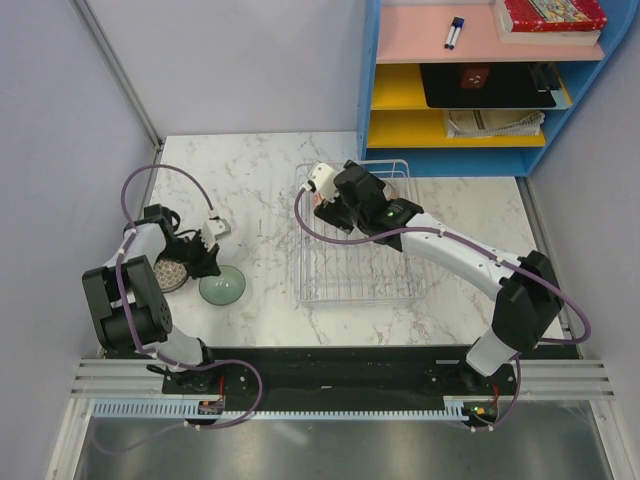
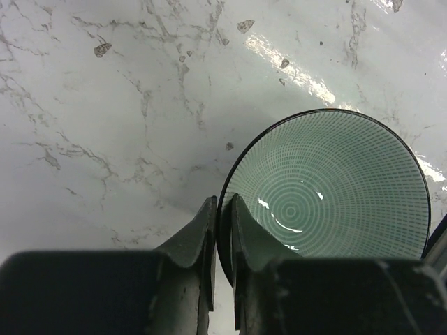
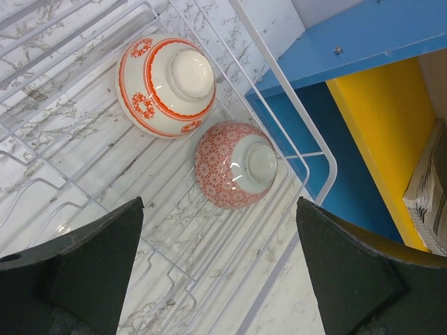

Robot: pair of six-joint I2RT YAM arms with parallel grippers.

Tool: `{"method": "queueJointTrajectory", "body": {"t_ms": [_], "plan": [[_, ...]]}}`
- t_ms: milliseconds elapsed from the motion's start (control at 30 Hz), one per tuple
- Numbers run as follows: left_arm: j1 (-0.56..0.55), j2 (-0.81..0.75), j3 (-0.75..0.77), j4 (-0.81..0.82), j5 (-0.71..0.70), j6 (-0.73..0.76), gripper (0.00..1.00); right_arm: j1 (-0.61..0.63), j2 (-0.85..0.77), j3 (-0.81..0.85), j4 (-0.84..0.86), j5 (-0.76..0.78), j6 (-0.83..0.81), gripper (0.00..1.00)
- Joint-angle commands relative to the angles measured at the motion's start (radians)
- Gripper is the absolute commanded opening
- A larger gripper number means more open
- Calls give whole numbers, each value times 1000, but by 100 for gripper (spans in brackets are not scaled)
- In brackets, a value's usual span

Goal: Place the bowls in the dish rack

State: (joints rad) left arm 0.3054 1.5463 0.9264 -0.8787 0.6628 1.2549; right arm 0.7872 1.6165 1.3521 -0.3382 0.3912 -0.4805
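A pale green bowl [image 2: 328, 181] with fine ring lines stands upright on the marble table [image 2: 105, 105]. My left gripper [image 2: 223, 209] is shut on its near rim, one finger inside and one outside. From above, this green bowl [image 1: 222, 287] lies left of the dish rack [image 1: 355, 240], and a brown patterned bowl [image 1: 170, 275] sits beside it under the left arm. My right gripper [image 3: 218, 202] hangs open and empty over the middle of the rack's [image 3: 280, 77] far part. Two bowls lie upside down there: a white one with red rings [image 3: 166, 85] and a red patterned one [image 3: 234, 164].
A blue shelf unit [image 1: 470, 90] with pink and yellow shelves stands just behind the rack's far right corner, close to the right gripper. Grey walls close the table on the left and behind. The right arm reaches across the rack.
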Motion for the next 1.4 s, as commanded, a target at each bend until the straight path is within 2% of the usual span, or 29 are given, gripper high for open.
{"method": "queueJointTrajectory", "body": {"t_ms": [0, 167, 267, 433, 567, 700, 967, 1367], "plan": [[-14, 9, 12, 15, 18, -12, 2, 0, 29, 19, 33, 41, 25, 97], [-15, -26, 43, 15, 63, -49, 2, 0, 100, 16, 86, 119, 29, 97], [-15, -83, 77, 15, 141, -94, 2, -3, 155, 10, 145, 208, 22, 97], [-15, -198, 155, 15, 362, -202, 2, -17, 241, 24, 223, 331, 13, 97], [-15, -290, 207, 15, 547, -279, 2, -31, 304, 33, 258, 347, 19, 98], [-19, -348, 223, 15, 656, -327, 2, -32, 336, 32, 297, 357, 29, 97], [-23, -405, 183, 26, 730, -345, 2, -31, 388, 65, 393, 396, 14, 97], [-23, -419, 123, 44, 730, -336, 2, -31, 482, 163, 432, 359, -14, 97]]}}
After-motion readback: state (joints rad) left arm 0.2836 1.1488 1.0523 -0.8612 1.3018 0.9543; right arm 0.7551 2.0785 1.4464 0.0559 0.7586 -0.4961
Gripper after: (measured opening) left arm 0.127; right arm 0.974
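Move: The green bowl is already pinched at its far-left rim, its middle about 4 cm back and 4 cm right of the left hand; the dish rack's middle lies some 41 cm right and 11 cm ahead, the patterned bowl about 11 cm left and 1 cm back. From the open right hand, the pink bowl in the rack is roughly 14 cm straight ahead and 15 cm below; the orange bowl is 12 cm ahead, 12 cm left, equally low. The green bowl, kept pinched by its rim, is lifted off the table by the left hand about 20 cm, drifting 9 cm right towards the rack, while the wrist tilts some 40 degrees until the fingers point right, nearly level. Meanwhile the open right hand sinks and reaches forward about 10 cm each towards the pink bowl, turning clockwise. ##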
